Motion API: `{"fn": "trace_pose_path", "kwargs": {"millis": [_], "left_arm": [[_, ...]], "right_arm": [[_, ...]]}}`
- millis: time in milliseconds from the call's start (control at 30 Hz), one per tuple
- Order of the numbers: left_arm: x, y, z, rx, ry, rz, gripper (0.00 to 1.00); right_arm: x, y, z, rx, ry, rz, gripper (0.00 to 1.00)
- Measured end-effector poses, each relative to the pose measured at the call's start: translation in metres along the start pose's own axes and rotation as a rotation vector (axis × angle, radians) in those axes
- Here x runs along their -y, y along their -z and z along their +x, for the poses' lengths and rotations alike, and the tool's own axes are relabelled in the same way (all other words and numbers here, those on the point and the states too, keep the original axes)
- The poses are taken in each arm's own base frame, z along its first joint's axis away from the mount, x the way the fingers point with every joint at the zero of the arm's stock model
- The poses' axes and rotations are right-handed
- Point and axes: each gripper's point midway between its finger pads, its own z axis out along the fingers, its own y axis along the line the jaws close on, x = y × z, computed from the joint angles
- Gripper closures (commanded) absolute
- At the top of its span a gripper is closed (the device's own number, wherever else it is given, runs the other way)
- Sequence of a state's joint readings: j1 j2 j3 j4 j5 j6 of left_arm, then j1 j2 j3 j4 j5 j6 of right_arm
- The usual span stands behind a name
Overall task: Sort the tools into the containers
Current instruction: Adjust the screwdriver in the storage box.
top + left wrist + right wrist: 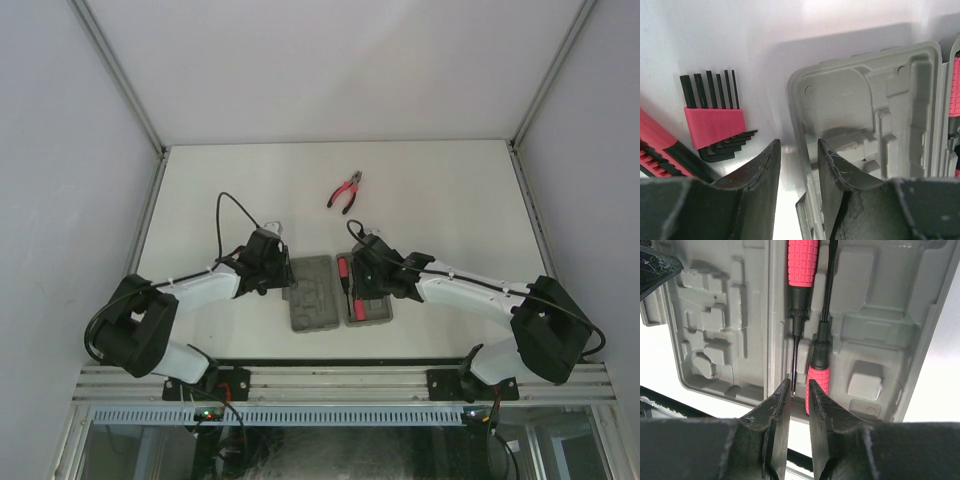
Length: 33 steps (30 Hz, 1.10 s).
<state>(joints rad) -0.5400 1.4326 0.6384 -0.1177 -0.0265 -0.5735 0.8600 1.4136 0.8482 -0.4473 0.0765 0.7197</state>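
Note:
The grey tool case (340, 293) lies open in two halves between my arms. Its right half holds two red-and-black screwdrivers (817, 377) lying head to tail in moulded slots. My right gripper (800, 387) hovers over the screwdrivers, its jaws a narrow gap apart with nothing between them. My left gripper (799, 155) straddles the left rim of the case (860, 115), open, one finger (832, 170) inside and the other outside. A comb-like set of hex keys (714, 125) in a red holder lies on the table left of the case. The red-handled pliers (346, 191) lie farther back.
A red-and-black ribbed tool (657, 150) lies at the left edge of the left wrist view, next to the hex keys. The left half of the case (715, 325) shows only bare moulded slots. White walls (60, 150) enclose the table on three sides.

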Motion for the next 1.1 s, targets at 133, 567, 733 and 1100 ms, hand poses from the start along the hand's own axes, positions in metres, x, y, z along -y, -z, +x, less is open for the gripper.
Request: {"fn": "trace_pose_path", "kwargs": {"millis": [133,567,733,1100], "left_arm": [[0.003,-0.002,-0.002,0.009,0.003,0.011,0.64],[0.008,-0.011,-0.004,0.014,0.021,0.038,0.82],[0.009,-0.011,-0.005,0.015,0.022,0.045,0.92],[0.010,-0.011,-0.004,0.014,0.025,0.052,1.00]], "right_arm": [[0.000,-0.001,-0.001,0.005,-0.003,-0.003,0.80],[0.003,-0.012,-0.015,0.014,-0.043,-0.029,0.81],[0.005,-0.019,-0.013,-0.002,-0.038,-0.021,0.81],[0.015,-0.029,-0.006,-0.036,-0.026,0.041,0.82]]}}
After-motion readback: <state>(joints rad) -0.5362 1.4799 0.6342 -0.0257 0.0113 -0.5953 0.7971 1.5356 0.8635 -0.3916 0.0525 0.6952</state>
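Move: The storage box's lid rim already runs between the open left fingertips, hardly 1 cm below. From the left hand the hex key set lies about 5 cm left and 1 cm ahead, and the red knife some 9 cm left, level with it. The near screwdriver's middle is roughly 2 cm ahead of the right hand and 4 cm below; the other screwdriver lies about 5 cm ahead and 2 cm left of that hand. Ease the left gripper about 1 cm right and forward and close it until the fingers pinch the lid's left rim. Meanwhile carry the right gripper about 2 cm forward over the tray, then lower it some 2.5 cm towards the collar of the near screwdriver, keeping its narrow opening unchanged. ##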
